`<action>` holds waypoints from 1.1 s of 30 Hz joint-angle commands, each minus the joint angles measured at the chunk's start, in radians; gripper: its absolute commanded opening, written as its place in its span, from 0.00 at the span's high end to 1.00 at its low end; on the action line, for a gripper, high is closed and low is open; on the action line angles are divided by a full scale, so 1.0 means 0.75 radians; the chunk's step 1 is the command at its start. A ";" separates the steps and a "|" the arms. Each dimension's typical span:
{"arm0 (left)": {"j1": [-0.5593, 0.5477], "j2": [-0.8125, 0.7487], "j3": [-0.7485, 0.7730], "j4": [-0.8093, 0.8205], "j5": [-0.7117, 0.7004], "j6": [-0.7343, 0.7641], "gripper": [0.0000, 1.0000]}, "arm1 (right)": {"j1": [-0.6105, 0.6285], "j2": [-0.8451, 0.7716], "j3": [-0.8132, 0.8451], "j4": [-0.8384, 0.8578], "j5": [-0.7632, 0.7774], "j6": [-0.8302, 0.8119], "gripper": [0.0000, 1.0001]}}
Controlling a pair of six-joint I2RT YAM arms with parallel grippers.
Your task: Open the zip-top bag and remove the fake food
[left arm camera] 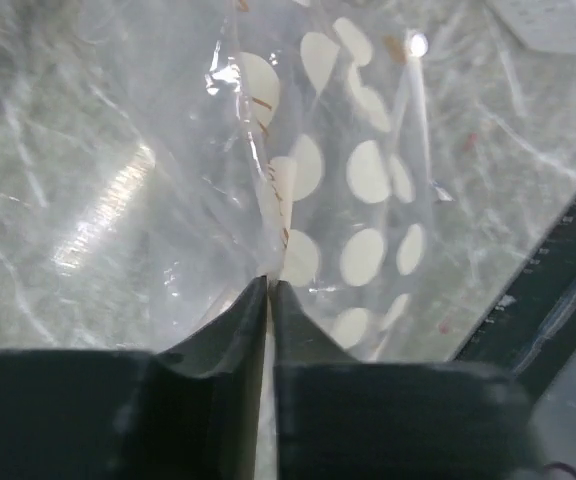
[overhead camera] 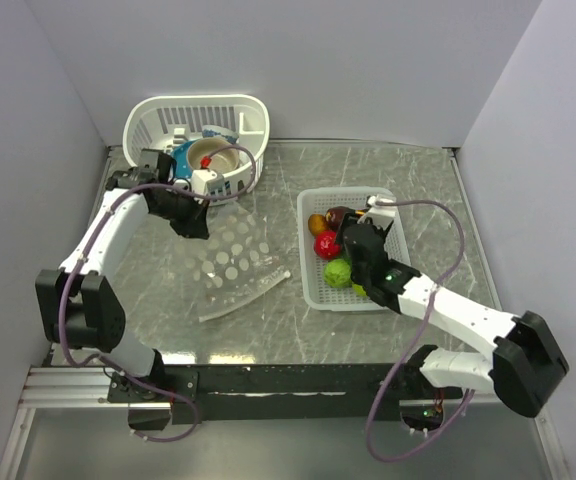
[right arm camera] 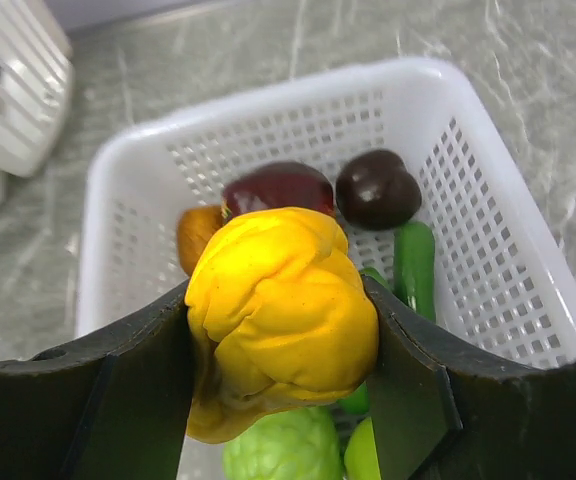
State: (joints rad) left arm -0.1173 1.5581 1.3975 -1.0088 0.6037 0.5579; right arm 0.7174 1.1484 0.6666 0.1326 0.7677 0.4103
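Observation:
The clear zip-top bag (overhead camera: 233, 262) with white dots hangs from my left gripper left of centre, its zip strip (overhead camera: 248, 295) toward the front. My left gripper (overhead camera: 190, 218) is shut on the bag's far edge; the left wrist view shows the jaws pinching the dotted plastic (left arm camera: 368, 175). My right gripper (right arm camera: 283, 320) is shut on a yellow fake food piece (right arm camera: 283, 315), held just above the white mesh tray (right arm camera: 268, 95). In the tray (overhead camera: 353, 305) lie red (overhead camera: 327, 245), lime-green (overhead camera: 338, 273), orange (overhead camera: 317, 223) and dark maroon (overhead camera: 338, 214) pieces. A green piece (right arm camera: 414, 265) shows in the right wrist view.
A white slatted basket (overhead camera: 158, 120) holding a cup and other items stands at the back left, close behind my left gripper. Grey walls close in the table on three sides. A black rail (overhead camera: 298, 380) runs along the front edge.

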 commanded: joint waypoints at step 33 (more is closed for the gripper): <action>-0.050 -0.227 -0.131 0.345 0.033 -0.492 0.01 | -0.014 -0.371 0.257 -0.582 -0.165 -0.087 0.00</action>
State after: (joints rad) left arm -0.1539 1.4178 1.2957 -0.8165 0.5549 0.2111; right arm 0.7090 0.9150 0.8505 -0.2714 0.6445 0.3832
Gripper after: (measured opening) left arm 0.993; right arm 0.998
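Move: The yellow squash is still in the right fingers, with the middle of the white food basket almost straight below, about 1 cm to the right and 16 cm down. In the basket, the red apple lies some 5 cm left of that hand and level with it; the green ball lies about 3 cm left and 6 cm back. The emptied zip-top bag hangs from the left fingers, its middle roughly 5 cm right, 2 cm back and 12 cm down; the laundry basket stands about 20 cm ahead. The yellow squash is let go over the food basket as the right fingers spread fully after sinking a little; that hand then rises clear, nearly 10 cm from its low point, easing back about 4 cm. The bag is released too: the left fingers spring wide while drawing back and dipping slightly, then go forward and up, sink again to just above their starting height, and turn some 15 degrees counter-clockwise. ##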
